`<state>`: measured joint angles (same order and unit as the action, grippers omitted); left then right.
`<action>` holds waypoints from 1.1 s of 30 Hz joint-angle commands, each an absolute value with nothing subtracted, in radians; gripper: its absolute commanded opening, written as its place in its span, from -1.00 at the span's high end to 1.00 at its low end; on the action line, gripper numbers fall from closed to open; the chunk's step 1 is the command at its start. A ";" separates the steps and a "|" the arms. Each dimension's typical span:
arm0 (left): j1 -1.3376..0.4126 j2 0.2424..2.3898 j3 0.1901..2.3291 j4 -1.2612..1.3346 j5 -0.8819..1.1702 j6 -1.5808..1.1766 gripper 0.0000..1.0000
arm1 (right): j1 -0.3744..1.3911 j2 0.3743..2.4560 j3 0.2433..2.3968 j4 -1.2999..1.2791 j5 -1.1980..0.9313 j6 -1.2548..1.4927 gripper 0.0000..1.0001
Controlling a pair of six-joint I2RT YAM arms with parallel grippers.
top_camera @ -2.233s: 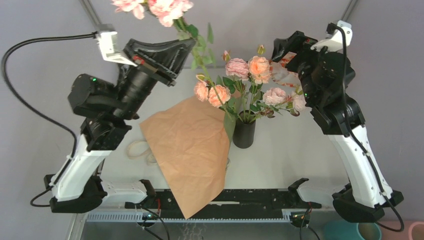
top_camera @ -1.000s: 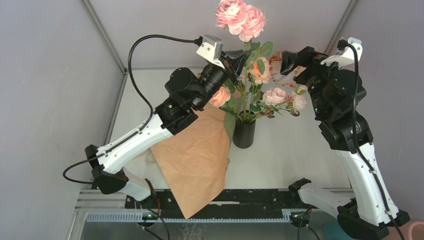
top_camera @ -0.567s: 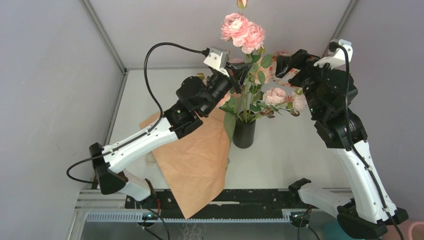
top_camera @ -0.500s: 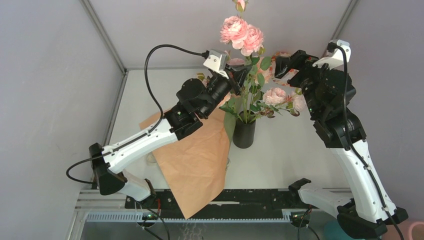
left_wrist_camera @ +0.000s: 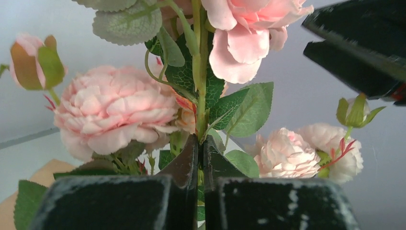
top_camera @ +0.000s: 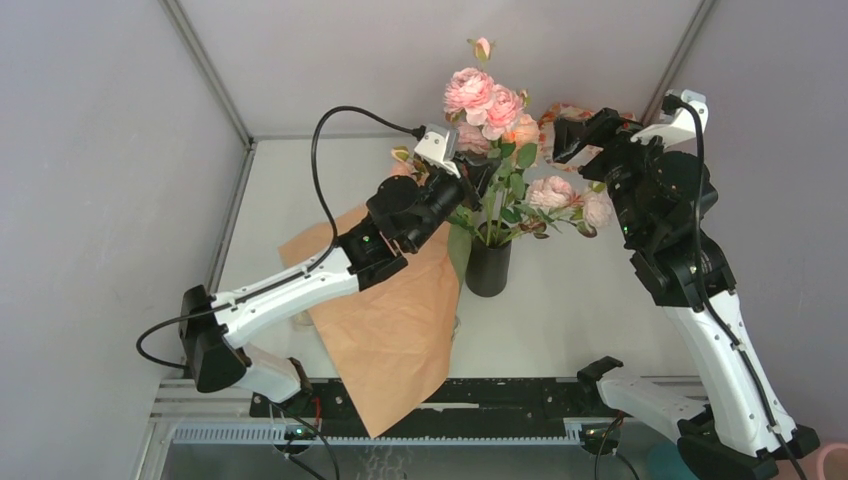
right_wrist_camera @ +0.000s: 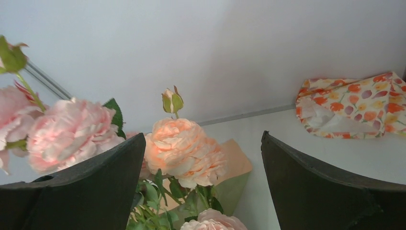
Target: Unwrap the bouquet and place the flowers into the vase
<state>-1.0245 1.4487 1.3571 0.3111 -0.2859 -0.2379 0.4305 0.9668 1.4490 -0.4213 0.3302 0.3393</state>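
The black vase (top_camera: 488,268) stands mid-table with several pink and peach roses (top_camera: 550,192) in it. My left gripper (top_camera: 478,172) is above the vase, shut on the green stem (left_wrist_camera: 201,72) of a rose spray whose pink blooms (top_camera: 483,95) stand over the others. In the left wrist view the jaws (left_wrist_camera: 200,143) pinch that stem, with a pink rose (left_wrist_camera: 112,112) to the left. The right gripper (top_camera: 575,125) hangs open beside the flowers, holding nothing. In its own view the right gripper (right_wrist_camera: 203,136) frames a peach rose (right_wrist_camera: 184,151). The brown and green paper wrap (top_camera: 385,310) lies flat, left of the vase.
An orange-and-white patterned cloth (right_wrist_camera: 352,105) lies at the table's back right, partly behind the right gripper in the top view. A teal cylinder (top_camera: 665,462) and a pink one (top_camera: 832,460) show at the bottom right corner. Grey walls close in the table.
My left gripper has come down and nearer the vase with the rose stem, so its blooms sit lower among the others. The right gripper has hardly shifted.
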 commanded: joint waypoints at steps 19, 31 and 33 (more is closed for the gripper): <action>-1.049 1.398 1.241 0.344 -0.298 -0.307 0.67 | 0.421 0.956 1.454 -0.380 0.316 0.352 -0.99; -1.054 1.364 1.175 0.337 -0.312 -0.326 0.33 | 0.420 0.938 1.429 -0.370 0.307 0.359 -0.99; -1.055 1.355 1.169 0.335 -0.314 -0.330 0.30 | 0.421 0.933 1.423 -0.366 0.304 0.364 -0.99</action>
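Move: The left hand, shut on the stem of the pink roses, has the black vase some 6 cm ahead and 3 cm to its right; the vase's middle lies about 33 cm below the hand and its mouth some 24 cm below. The peach rose already in it is about 15 cm ahead, 7 cm right and slightly lower; the pale rose is 10 cm ahead, 13 cm right, 15 cm lower. From the right hand the vase is 6 cm ahead, 12 cm left and 38 cm below. Still pinching the stem of the pink roses, the left hand lowers them about 4.5 cm towards the vase, nearly straight down, and pauses there. The fingers then part to roughly a third open, letting the stem go, while the hand sinks another 3 cm, easing back slightly and tipping down a little. ##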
